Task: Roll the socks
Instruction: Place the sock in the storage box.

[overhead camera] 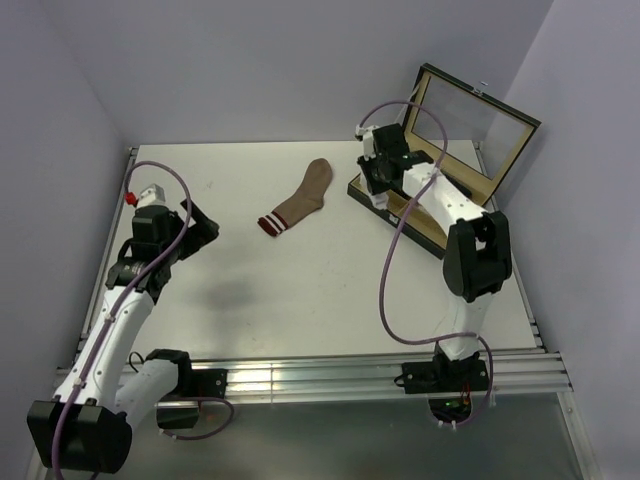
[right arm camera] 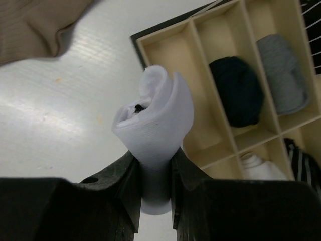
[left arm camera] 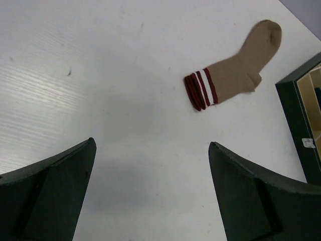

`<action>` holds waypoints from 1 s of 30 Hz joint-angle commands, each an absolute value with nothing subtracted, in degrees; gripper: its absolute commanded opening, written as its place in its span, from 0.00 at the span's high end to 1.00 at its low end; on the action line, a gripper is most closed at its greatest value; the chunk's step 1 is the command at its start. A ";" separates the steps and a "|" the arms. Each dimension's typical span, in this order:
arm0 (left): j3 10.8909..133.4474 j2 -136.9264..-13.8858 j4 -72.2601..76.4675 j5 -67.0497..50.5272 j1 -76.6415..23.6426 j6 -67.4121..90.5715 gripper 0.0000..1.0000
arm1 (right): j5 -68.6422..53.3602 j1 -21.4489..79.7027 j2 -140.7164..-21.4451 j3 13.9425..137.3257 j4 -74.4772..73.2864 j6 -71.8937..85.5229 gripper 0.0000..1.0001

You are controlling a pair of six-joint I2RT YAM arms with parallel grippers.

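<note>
The tan-brown sock (overhead camera: 300, 205) lies flat on the white table, its dark red-and-white striped cuff toward the near left. In the left wrist view the same tan sock (left arm camera: 235, 75) sits far ahead and to the right of my left gripper (left arm camera: 150, 145), which is wide open with only bare table between its fingers. My left gripper (overhead camera: 205, 226) hovers left of the sock. The right gripper (right arm camera: 154, 160) is shut on a rolled-up white sock (right arm camera: 155, 118), held just outside the box's near-left corner. Beside that corner in the top view is the right gripper (overhead camera: 375, 185).
An open dark green box (overhead camera: 440, 215) with a raised glass lid (overhead camera: 475, 120) stands at the back right. Its wooden compartments hold a black roll (right arm camera: 235, 90), a grey roll (right arm camera: 283, 73), a white roll (right arm camera: 258, 165) and a striped roll (right arm camera: 303, 160).
</note>
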State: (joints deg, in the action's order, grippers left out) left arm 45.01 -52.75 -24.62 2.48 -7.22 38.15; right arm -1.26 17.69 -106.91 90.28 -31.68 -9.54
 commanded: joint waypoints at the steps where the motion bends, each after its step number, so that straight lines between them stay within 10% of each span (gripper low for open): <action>1: 45.54 -50.55 -26.28 5.44 -5.54 33.31 0.01 | -0.09 15.91 -110.11 95.97 -34.45 -17.13 1.00; 30: 43.33 -52.56 -25.23 8.62 -5.19 32.17 0.01 | -2.81 13.36 -128.93 107.57 -36.56 -29.88 0.97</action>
State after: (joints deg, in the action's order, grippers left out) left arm 43.35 -52.40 -26.06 8.86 -5.43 33.39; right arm -2.79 13.61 -128.16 106.13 -38.13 -28.73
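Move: The right hand already grips the rolled white sock; the storage box's empty near-left compartment lies about 6 cm ahead, 3 cm to its right and 12 cm below. The navy sock sits in the next compartment, some 4 cm beyond that one and 3 cm farther right; the brown sock lies about 16 cm left of the hand and 5 cm ahead. From the left hand the compartment is roughly 21 cm ahead, 34 cm right, 17 cm below. Still gripping the white sock, the right hand goes forward-right, then lowers about 9 cm into the empty compartment. ##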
